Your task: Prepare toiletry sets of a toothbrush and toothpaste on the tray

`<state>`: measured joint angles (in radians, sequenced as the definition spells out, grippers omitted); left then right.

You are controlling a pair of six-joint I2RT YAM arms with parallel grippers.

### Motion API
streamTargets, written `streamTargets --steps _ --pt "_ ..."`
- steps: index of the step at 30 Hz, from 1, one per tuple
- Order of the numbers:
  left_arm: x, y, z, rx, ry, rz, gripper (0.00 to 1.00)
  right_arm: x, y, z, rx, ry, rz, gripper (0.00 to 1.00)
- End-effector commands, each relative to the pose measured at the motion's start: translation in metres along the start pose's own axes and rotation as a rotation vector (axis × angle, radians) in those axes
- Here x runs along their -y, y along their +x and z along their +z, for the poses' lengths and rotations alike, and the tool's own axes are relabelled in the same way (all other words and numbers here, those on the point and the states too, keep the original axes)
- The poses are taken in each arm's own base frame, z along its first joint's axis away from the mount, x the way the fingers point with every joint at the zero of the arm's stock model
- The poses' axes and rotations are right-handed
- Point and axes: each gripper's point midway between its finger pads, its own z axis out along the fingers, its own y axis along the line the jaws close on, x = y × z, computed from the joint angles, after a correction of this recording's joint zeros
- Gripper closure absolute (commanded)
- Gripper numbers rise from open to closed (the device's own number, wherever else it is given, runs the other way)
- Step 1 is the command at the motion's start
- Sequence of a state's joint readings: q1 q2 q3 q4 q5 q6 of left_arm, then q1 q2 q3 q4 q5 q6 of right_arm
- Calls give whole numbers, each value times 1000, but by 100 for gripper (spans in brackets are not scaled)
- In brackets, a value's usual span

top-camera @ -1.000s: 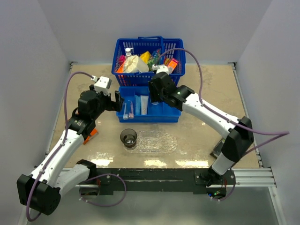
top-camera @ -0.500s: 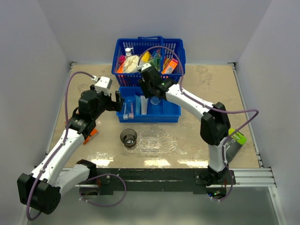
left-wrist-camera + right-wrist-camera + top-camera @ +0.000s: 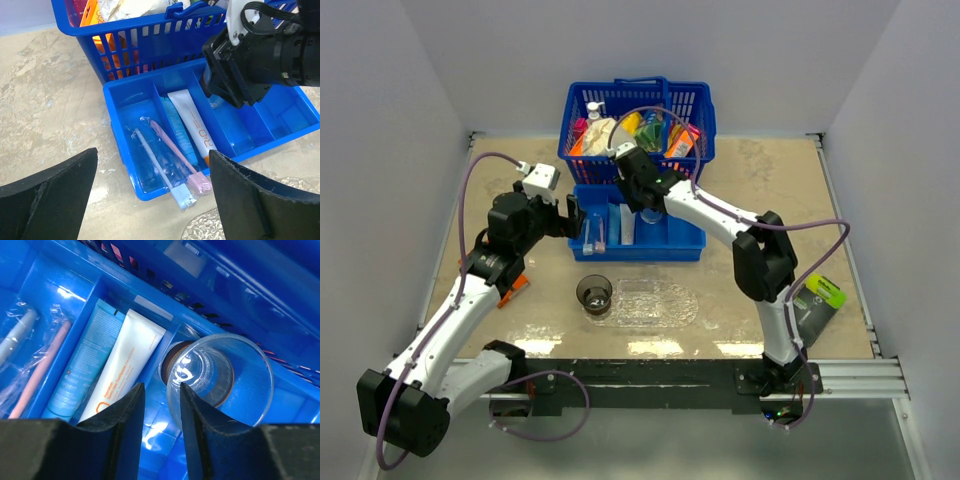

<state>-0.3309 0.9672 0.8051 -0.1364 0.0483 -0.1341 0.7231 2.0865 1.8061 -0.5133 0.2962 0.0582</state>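
Two wrapped toothbrushes [image 3: 172,150], one pink and one white, lie in the left compartment of the blue divided bin [image 3: 120,150]. Beside them lie two toothpaste tubes [image 3: 192,122], one pale blue and one white [image 3: 125,360]. My left gripper [image 3: 152,151] hangs wide open and empty over the bin's front left corner. My right gripper [image 3: 161,410] reaches down into the bin with narrowed jaws either side of the wall of a clear cup [image 3: 220,375]; a gap still shows beside the left finger. The clear oval tray [image 3: 660,305] lies in front of the bin, with a smoky cup [image 3: 594,293] at its left end.
A blue handled basket [image 3: 638,120] full of packets and a pump bottle stands right behind the bin. A green object [image 3: 825,292] on a dark pouch lies at the right near my right arm. An orange item [image 3: 516,285] lies under my left arm.
My right gripper has shifted left over the bin and its jaws have narrowed round the cup's wall; that arm's elbow has swung inward. The left arm has stayed put.
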Motion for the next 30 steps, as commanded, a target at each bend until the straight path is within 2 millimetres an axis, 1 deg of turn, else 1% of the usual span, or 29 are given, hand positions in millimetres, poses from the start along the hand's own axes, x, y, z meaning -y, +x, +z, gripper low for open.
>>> streamTargets --steps 1,4,7,8,10,11,14,20,23,27,28,30 --pt "4 -10 1 35 19 21 4 9 -24 0 66 15 -1 64" --pt "4 -9 2 33 19 20 4 11 -24 3 67 17 -5 68" --pt "4 -9 2 32 19 21 4 11 -25 3 69 15 -13 75" --pt "4 -10 2 33 19 21 3 11 -27 1 75 13 -19 80" --pt "4 -9 2 32 19 21 4 12 -31 -2 87 13 -14 87" --pt "4 -9 2 32 19 21 4 11 -32 -4 90 12 -14 93" --pt "4 -8 2 28 20 21 4 14 -36 -7 100 9 -55 100" --pt "4 -8 3 27 17 21 4 18 -39 -11 106 24 -81 100" --pt "4 -8 3 27 20 21 3 21 -47 -18 130 28 -91 100" --pt "4 -7 3 25 18 19 4 27 -63 -37 190 28 -105 100" --pt "5 -8 3 28 20 20 4 30 -70 -48 216 30 -103 100" --pt "3 -9 2 32 14 16 4 32 -74 -56 231 26 -113 100"
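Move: Just ahead and to the right of the right hand stands the clear cup, its middle about 3 cm forward, 4 cm right and 4 cm down; the near-left rim already runs between the fingertips. The white toothpaste lies 3 cm to the hand's left and level with it, the blue toothpaste some 7 cm left and level, both about 7 cm below. From the left hand the cup is roughly 14 cm ahead, 23 cm right and 15 cm below. Closing its half-open fingers on the cup's near-left wall, one finger inside and the other outside, the right hand first settles about 1 cm down and eases forward and right towards the cup by about as much. It then pinches and keeps the wall while the wrist turns slightly, some 5 degrees counter-clockwise with its left side dipping, and the hand just starts to rise. ##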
